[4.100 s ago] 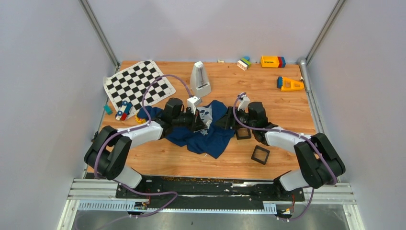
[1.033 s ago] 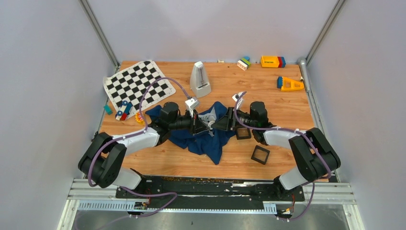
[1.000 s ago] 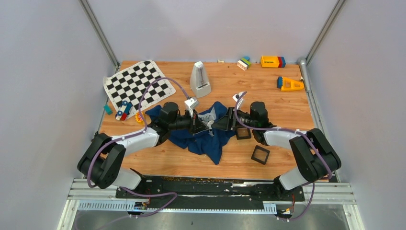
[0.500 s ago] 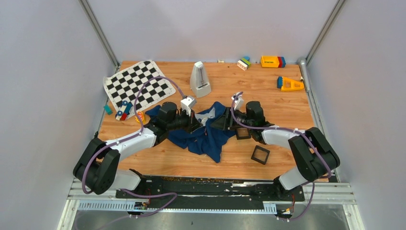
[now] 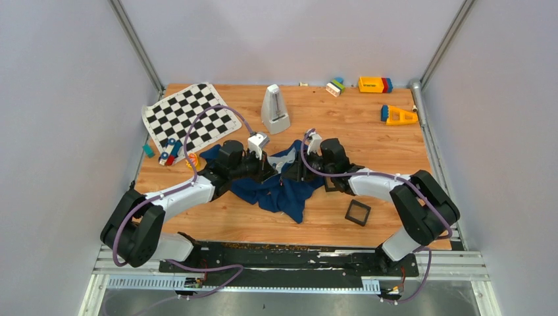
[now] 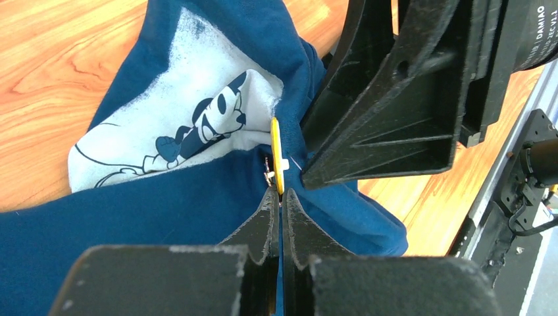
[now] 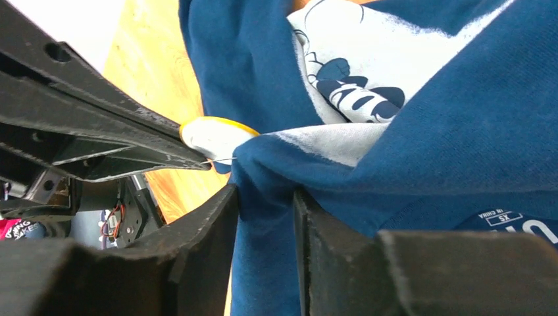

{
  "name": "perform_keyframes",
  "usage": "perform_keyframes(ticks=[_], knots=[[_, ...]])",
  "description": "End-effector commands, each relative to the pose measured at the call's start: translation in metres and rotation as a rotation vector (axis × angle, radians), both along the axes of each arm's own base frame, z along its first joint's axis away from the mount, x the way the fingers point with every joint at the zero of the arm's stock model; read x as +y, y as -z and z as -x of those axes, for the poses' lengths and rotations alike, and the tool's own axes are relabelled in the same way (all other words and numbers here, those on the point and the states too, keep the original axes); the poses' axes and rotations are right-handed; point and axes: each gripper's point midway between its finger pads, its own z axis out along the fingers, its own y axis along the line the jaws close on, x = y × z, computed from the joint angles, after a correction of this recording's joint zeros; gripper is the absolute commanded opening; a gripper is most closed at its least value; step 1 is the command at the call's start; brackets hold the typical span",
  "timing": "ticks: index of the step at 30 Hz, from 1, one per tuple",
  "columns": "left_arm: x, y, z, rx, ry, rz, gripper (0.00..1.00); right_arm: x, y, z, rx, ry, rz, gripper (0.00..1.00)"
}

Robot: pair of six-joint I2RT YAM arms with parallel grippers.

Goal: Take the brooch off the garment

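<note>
The navy T-shirt [image 5: 281, 192] lies bunched at the table's middle, its Mickey print [image 6: 197, 128] turned up. The brooch [image 6: 278, 153] is a small round yellow-rimmed disc, seen edge-on, standing off the cloth by the print. My left gripper [image 6: 278, 193] is shut on the brooch's lower edge. My right gripper [image 7: 263, 194] is closing on a fold of the navy cloth right beside the brooch [image 7: 214, 137]. In the top view both grippers meet over the shirt, the left [image 5: 268, 171] and the right [image 5: 294, 172] nearly touching. The brooch is hidden there.
A black-and-white chequered cloth [image 5: 189, 118] lies at the back left, a grey metronome [image 5: 275, 108] behind the shirt. Two black square frames [image 5: 358, 212] [image 5: 334, 184] lie right of the shirt. Toy blocks [image 5: 375, 84] [image 5: 398, 116] sit at the back right, toy cars [image 5: 170, 153] at the left.
My right gripper has moved left to a fold of cloth, close up to the left gripper. The left gripper has shifted slightly left. The shirt has bunched up more.
</note>
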Motion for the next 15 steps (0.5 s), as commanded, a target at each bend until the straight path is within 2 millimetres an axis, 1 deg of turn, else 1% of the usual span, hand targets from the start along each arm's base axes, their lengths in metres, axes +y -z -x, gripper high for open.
perform_keyframes(ticks=[1,5,7,15], knots=[[-0.002,-0.027,-0.013,-0.093,-0.011,0.021,0.00,0.007,-0.003,-0.010,-0.049,0.006,0.037,0.32],[0.002,-0.020,-0.018,-0.083,-0.037,-0.014,0.00,0.006,-0.011,-0.009,-0.074,0.003,0.017,0.08],[0.004,-0.015,-0.021,-0.068,-0.053,-0.040,0.00,0.005,-0.016,-0.007,-0.088,0.002,0.007,0.01],[0.016,0.006,-0.032,-0.025,-0.123,-0.142,0.00,-0.003,-0.042,-0.002,-0.173,0.024,-0.045,0.00]])
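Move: Held edge-on in the left fingertips, the yellow brooch has its middle about 2 cm to that hand's right, 1 cm forward and 1 cm lower. For the right hand, the garment fold at the pin lies about 1 cm left, level ahead and 1 cm below, with the brooch roughly 3 cm left and 1 cm back. A black square frame is some 14 cm right of the right hand, 1 cm ahead, 8 cm lower. Closing from under half open to shut, the right fingers dip about 1 cm at the garment fold just by the brooch's pin, pinch the cloth, then rise some 2 cm from that low point. Meanwhile the left hand keeps its pinch on the brooch and eases about 1.5 cm forward, slightly left and down, turning some 5 degrees. ##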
